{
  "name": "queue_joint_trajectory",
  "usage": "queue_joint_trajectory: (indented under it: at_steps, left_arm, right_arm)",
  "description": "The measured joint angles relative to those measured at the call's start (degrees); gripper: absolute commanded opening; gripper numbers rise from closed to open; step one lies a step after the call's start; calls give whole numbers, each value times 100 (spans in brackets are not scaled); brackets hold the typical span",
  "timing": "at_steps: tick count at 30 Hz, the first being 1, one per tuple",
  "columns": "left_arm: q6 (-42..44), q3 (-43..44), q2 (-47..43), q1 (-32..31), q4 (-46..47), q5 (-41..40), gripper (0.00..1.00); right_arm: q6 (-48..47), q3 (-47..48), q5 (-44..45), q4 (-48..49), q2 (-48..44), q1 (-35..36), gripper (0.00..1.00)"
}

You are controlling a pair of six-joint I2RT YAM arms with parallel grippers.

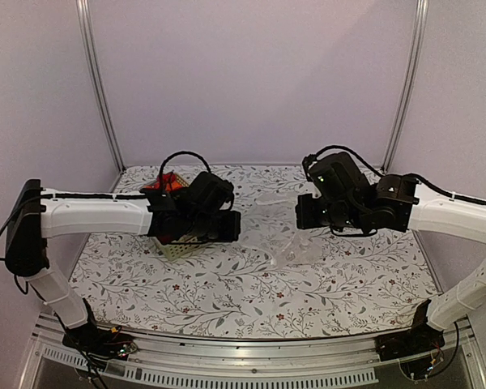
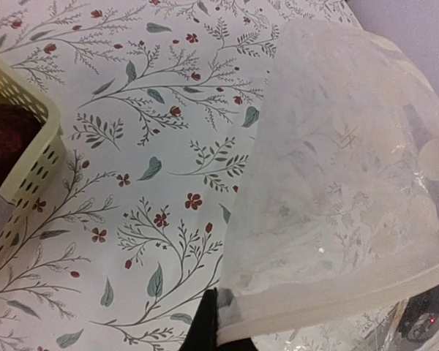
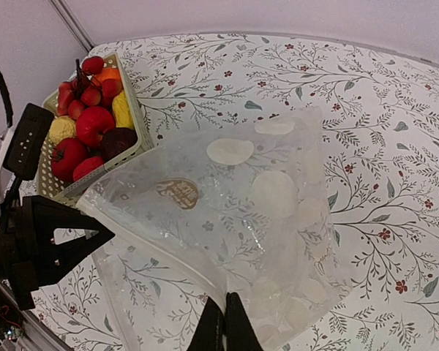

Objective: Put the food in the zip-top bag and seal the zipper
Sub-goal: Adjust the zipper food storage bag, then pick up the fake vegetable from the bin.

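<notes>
The clear zip-top bag hangs open above the floral tablecloth, stretched between both grippers. My left gripper is shut on one end of the whitish zipper. My right gripper is shut on the bag's mouth edge at the other side. From above, the left gripper and right gripper face each other with the bag sagging between them. The food lies in the basket: red fruits, a dark maroon one and yellow ones. No food shows inside the bag.
The pale green perforated basket stands at the back left, right beside the bag's mouth; its corner is near the left gripper. Metal frame posts and purple walls close the back and sides.
</notes>
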Motion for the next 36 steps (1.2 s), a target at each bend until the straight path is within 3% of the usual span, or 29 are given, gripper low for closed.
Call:
queue_joint_trajectory:
  at_steps: [4, 12, 14, 18, 24, 36]
  left_arm:
    - [214, 101, 85, -35, -35, -17, 20]
    - [756, -2, -201, -52, 22, 61, 80]
    - [844, -188, -518, -57, 107, 83, 90]
    - [1075, -570, -1362, -63, 197, 66, 98]
    - [1119, -673, -2347, 160, -52, -319, 99]
    - [1259, -673, -2227, 2087, -1008, -422, 100]
  right_arm:
    - [2, -2, -155, 9, -61, 0, 0]
    - [48, -59, -304, 125, -175, 0, 0]
    - [74, -76, -306, 133, -175, 0, 0]
    - [118, -101, -306, 140, -177, 0, 0]
    - [160, -101, -352, 179, -177, 0, 0]
    - [306, -168, -643, 348, -190, 0, 0]
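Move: Off to the left of the left hand, which still pinches one end of the zip-top bag's rim, sits the food basket: about 20 cm left, 12 cm ahead and 10 cm below. The dark purple fruit lies 12 cm left and 12 cm ahead, the nearest tomato some 24 cm left and 6 cm ahead. The bag's middle is roughly 12 cm right and 4 cm ahead. From the right hand, holding the other side of the rim, the basket is about 39 cm left, 14 cm ahead and 20 cm lower. Opening wide almost on the spot, the left fingers let go of the bag's rim; the hand rises about 12 cm clear of it, drawing back slightly, then sweeps some 18 cm left and forward over the basket, sinking a little and turning about 15 degrees counter-clockwise. The right hand keeps its pinch on the rim, shifting barely 2 cm. ##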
